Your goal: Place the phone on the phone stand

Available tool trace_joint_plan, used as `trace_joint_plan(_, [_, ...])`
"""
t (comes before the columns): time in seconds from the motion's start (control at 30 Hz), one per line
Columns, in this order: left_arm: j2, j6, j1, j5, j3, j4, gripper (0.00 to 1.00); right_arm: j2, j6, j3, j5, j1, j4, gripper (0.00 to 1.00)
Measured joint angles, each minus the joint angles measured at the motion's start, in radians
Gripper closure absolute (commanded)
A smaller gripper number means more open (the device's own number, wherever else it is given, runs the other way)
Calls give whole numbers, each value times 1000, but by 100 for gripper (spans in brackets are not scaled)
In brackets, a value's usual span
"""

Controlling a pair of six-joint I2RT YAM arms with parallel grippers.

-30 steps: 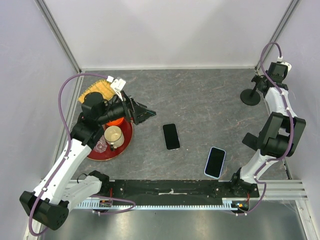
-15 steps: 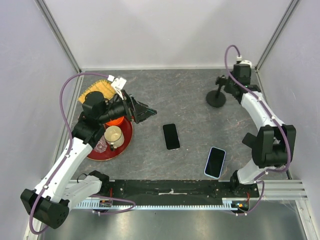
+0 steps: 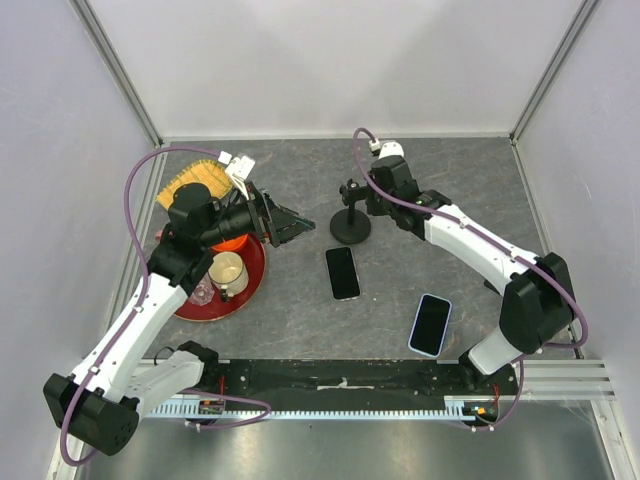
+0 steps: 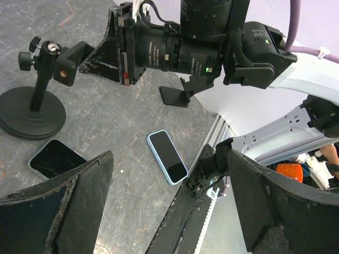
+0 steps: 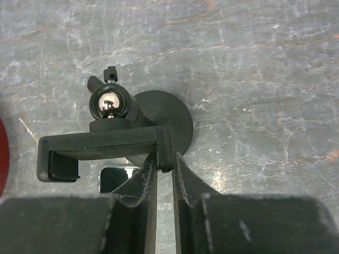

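The black phone stand [image 3: 350, 226] is at the table's middle, its round base low over or on the surface just behind a black phone [image 3: 342, 272]. My right gripper [image 3: 364, 196] is shut on the end of the stand's clamp bar [image 5: 100, 143], above the base [image 5: 172, 117]. A corner of the black phone [image 5: 113, 178] shows under the bar. A second phone with a light blue edge [image 3: 430, 324] lies nearer the front right. My left gripper [image 3: 291, 224] hangs open and holds nothing, left of the stand [image 4: 37, 100], with the blue-edged phone [image 4: 167, 156] seen between its fingers.
A red tray [image 3: 215, 315] at the left holds a cup [image 3: 227, 270] and small items, under my left arm. A yellow straw-like object [image 3: 195, 182] lies behind it. Enclosure walls close in the back and both sides. The arms' base rail [image 3: 340, 375] runs along the front.
My right arm has swept the phone stand from the far right corner leftward to the middle, just behind the black phone. The left arm has hardly moved.
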Motion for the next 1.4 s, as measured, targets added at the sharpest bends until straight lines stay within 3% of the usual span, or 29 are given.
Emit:
trace_joint_plan(0.53, [-1, -2, 0, 0, -13, 4, 6, 17, -45, -14, 79, 51, 3, 98])
trace_joint_plan(0.57, [-1, -2, 0, 0, -14, 5, 6, 17, -49, -15, 80, 53, 6, 95])
trace_joint_plan(0.63, [-1, -2, 0, 0, -14, 6, 6, 17, -50, -16, 82, 54, 6, 78])
trace_joint_plan(0.67, [-1, -3, 0, 0, -14, 7, 6, 17, -50, -16, 82, 54, 6, 69])
trace_joint_plan(0.7, [-1, -3, 0, 0, -14, 8, 6, 17, -50, -16, 81, 54, 6, 54])
trace_joint_plan(0.8, [-1, -5, 0, 0, -14, 11, 6, 15, -41, -15, 84, 54, 5, 33])
trace_joint_plan(0.87, [-1, -8, 0, 1, -14, 17, 6, 10, -34, -15, 78, 54, 1, 27])
trace_joint_plan(0.97, [-1, -9, 0, 1, -14, 20, 6, -11, -31, -16, 65, 55, -14, 2])
trace_joint_plan(1.23, [0, -10, 0, 1, -16, 22, 6, -242, -106, -165, 60, 86, -14, 2])
trace_joint_plan(1.4, [0, -10, 0, 2, -24, 25, 7, -289, -108, -276, 66, 253, 17, 2])
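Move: The right hand holds the phone stand by the right end of its holder, over the spot where the stand will be left; the stand's base is roughly 3 cm ahead, 1 cm left and 15 cm below. The black phone lies about 11 cm back and 4 cm left, a blue-rimmed phone some 24 cm back and 20 cm right, both 16 cm lower. From the left hand, the stand's base is about 23 cm ahead, 13 cm right and 30 cm down. Keeping its pinch on the stand's holder, the right hand eases down about 1 cm with a slight roll and settles. The fingers then open wide and let go of the holder. The hand draws back about 10 cm towards the black phone, first rising a few centimetres, then sinking and swinging left as it turns some 15 degrees counter-clockwise. ##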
